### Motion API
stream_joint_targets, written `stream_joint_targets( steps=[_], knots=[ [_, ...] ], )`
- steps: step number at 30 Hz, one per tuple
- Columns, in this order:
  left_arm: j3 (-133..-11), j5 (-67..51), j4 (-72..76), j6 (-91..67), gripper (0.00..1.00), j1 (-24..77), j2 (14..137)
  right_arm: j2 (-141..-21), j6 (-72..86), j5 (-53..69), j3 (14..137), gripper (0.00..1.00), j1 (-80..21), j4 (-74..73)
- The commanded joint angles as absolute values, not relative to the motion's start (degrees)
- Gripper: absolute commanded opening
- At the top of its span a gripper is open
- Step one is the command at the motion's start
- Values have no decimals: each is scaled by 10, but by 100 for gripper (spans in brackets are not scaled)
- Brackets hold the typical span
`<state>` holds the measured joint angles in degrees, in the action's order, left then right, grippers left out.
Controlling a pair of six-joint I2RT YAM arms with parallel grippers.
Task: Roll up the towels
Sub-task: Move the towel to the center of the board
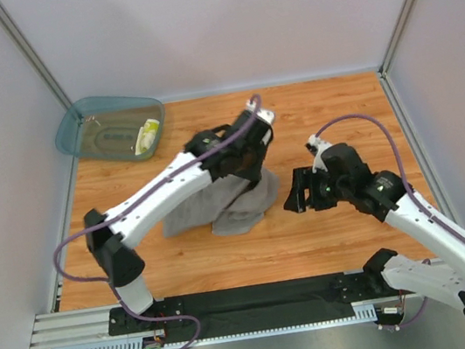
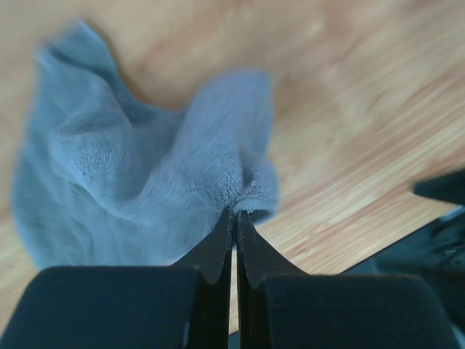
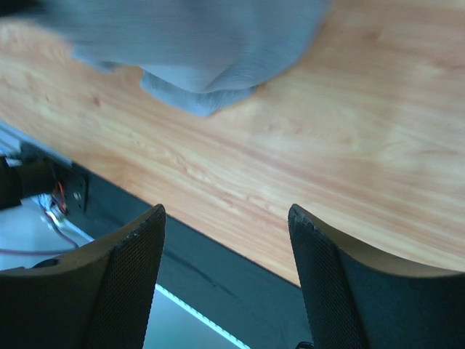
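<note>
The grey towel point(image 1: 236, 206) hangs bunched over the middle of the wooden table, its lower folds resting on the wood. My left gripper point(image 1: 254, 169) is shut on an upper edge of it; in the left wrist view the closed fingertips point(image 2: 235, 215) pinch the grey towel point(image 2: 145, 174), which drapes away below. My right gripper point(image 1: 294, 191) hovers just right of the towel, open and holding nothing. Its wrist view shows the wide-apart gripper point(image 3: 227, 212) over the table's near edge and the grey towel point(image 3: 203, 51) at the top. The small yellow-and-white cloth point(image 1: 148, 136) lies in the tub.
A translucent teal tub point(image 1: 83, 127) sits at the table's back left corner. White walls enclose the table on three sides. A black rail point(image 1: 252, 299) with the arm bases runs along the near edge.
</note>
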<state>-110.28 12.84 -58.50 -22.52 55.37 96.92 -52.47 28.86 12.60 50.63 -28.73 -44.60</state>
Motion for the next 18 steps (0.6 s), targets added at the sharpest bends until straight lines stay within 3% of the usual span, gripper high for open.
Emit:
stream_joint_targets(
  steps=[1, 5, 8, 10, 13, 14, 18],
  knots=[
    [-1004, 69, -524, -268, 1, 552, 1010, -528, 342, 60, 462, 69, -372, -401],
    [-961, 40, -479, -277, 6, 534, 1019, -568, 369, 7, 456, 68, -458, -374],
    [-962, 40, -486, -264, 19, 510, 1025, -601, 385, -45, 474, 68, -518, -370],
    [-962, 49, -507, -263, 22, 491, 1013, -628, 390, -61, 484, 67, -542, -369],
    [-920, 93, -517, -252, 39, 469, 958, -657, 396, -74, 496, 67, -560, -366],
    [-904, 128, -519, -245, 49, 469, 940, -664, 395, -76, 497, 67, -562, -365],
    [-803, 213, -545, -292, 61, 468, 845, -701, 377, -76, 511, 68, -564, -352]
  ],
)
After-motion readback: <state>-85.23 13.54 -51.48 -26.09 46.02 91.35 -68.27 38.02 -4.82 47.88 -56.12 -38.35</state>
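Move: The left fingers are shut on the grey towel's right end; the towel's middle lies roughly 9 cm left of the hand, 5 cm nearer the base and 24 cm below. The teal bin is about 35 cm to the left and 20 cm ahead. From the open right hand the towel's middle is some 20 cm left, 3 cm ahead and 14 cm down. Left hand plunges some 17 cm, frees the towel, rises leftward; right hand sinks leftward towards the towel's end. ##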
